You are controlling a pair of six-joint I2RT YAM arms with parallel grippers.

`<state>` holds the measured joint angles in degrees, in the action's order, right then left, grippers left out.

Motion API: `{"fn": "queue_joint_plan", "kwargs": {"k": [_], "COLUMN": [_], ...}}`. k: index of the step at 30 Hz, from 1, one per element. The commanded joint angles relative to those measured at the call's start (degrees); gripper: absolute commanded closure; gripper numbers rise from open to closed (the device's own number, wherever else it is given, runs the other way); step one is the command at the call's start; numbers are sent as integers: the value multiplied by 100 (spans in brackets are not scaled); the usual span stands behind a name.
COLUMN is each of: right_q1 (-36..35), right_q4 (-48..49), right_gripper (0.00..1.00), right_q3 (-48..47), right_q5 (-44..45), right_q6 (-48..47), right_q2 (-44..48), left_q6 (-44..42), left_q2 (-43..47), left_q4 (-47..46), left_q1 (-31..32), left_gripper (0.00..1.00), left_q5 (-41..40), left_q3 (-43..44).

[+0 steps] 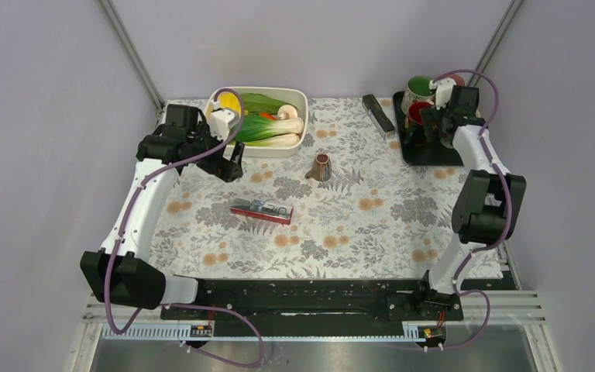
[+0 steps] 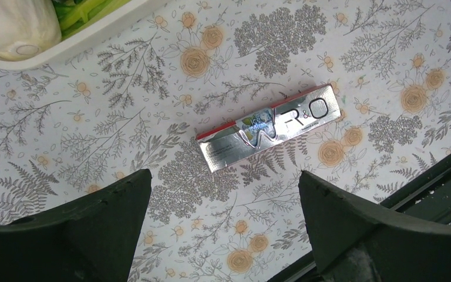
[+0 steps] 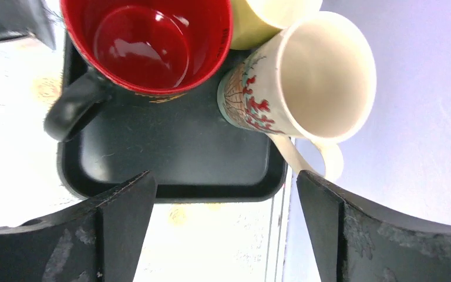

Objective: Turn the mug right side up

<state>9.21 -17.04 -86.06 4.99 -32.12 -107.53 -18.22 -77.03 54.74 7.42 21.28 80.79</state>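
Observation:
A cream mug with a red and teal pattern stands mouth up on the right edge of the black tray, its handle pointing off the tray. My right gripper hovers open just above and in front of it, with nothing between its fingers. In the top view the right gripper is over the tray at the far right. My left gripper is open and empty above the floral cloth, near the white dish.
A red mug with a black handle and a yellowish mug share the tray. A small brown cup stands mid-table. A silver and red packet lies below the left gripper. The white dish holds vegetables. A black bar lies at the back.

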Motion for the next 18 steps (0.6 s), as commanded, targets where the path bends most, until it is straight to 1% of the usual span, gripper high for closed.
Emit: {"fn": "queue_joint_plan", "kwargs": {"k": [1, 4, 6, 8, 10, 11, 14, 18], "right_q1": [-220, -822, -1523, -2135, -2699, -3067, -3780, -4248], "right_q4": [-724, -1023, -1106, -1145, -1344, -1498, -1822, -2777], "right_gripper": [1, 1, 1, 1, 1, 0, 0, 1], "right_q3": [-280, -137, 30, 144, 160, 160, -92, -1172], "right_q5": [-572, -1379, -1888, -2371, -2930, -3144, -2994, -2730], "right_q6": [858, 1039, 988, 691, -132, -756, -2387, -3681], "right_q2": [898, 1292, 1443, 1460, 1356, 1298, 1020, 138], "left_q6": [50, 151, 220, 237, 235, 223, 181, 128], "left_q2": [316, 380, 393, 400, 398, 399, 437, 490], "left_q4": [-472, -665, -788, -888, -950, -957, -1011, -1058], "left_q1": [-39, -39, -39, -39, -39, -43, -70, -160], "left_gripper": [1, 1, 1, 1, 1, 1, 1, 1], "left_q5": [325, 447, 515, 570, 574, 552, 485, 442], "left_q3": [-235, -446, -579, -681, -734, -751, -798, -863]}}
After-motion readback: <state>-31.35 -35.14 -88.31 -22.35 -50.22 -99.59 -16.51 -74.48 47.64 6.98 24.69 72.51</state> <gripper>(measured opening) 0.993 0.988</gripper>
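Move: The little upside-down mug stands alone about 40 cm to the right hand's left, 8 cm back and 12 cm below. The red mug is some 6 cm ahead and 5 cm left of this hand, and the black bar about 13 cm ahead and 21 cm left. Beyond the small mug, the vegetable tub's middle lies roughly 22 cm farther left and 15 cm farther out. From the left hand, the small mug is about 12 cm ahead, 26 cm right and 20 cm below. Touching nothing, the empty right hand sweeps fast from over the tray towards the upside-down mug, about 40 cm left and some 13 cm back. It first climbs about 8 cm, then sinks half of that again on the way in, turning roughly 75 degrees counter-clockwise with its fingers kept wide open. The left hand sinks about 2 cm, also open. ##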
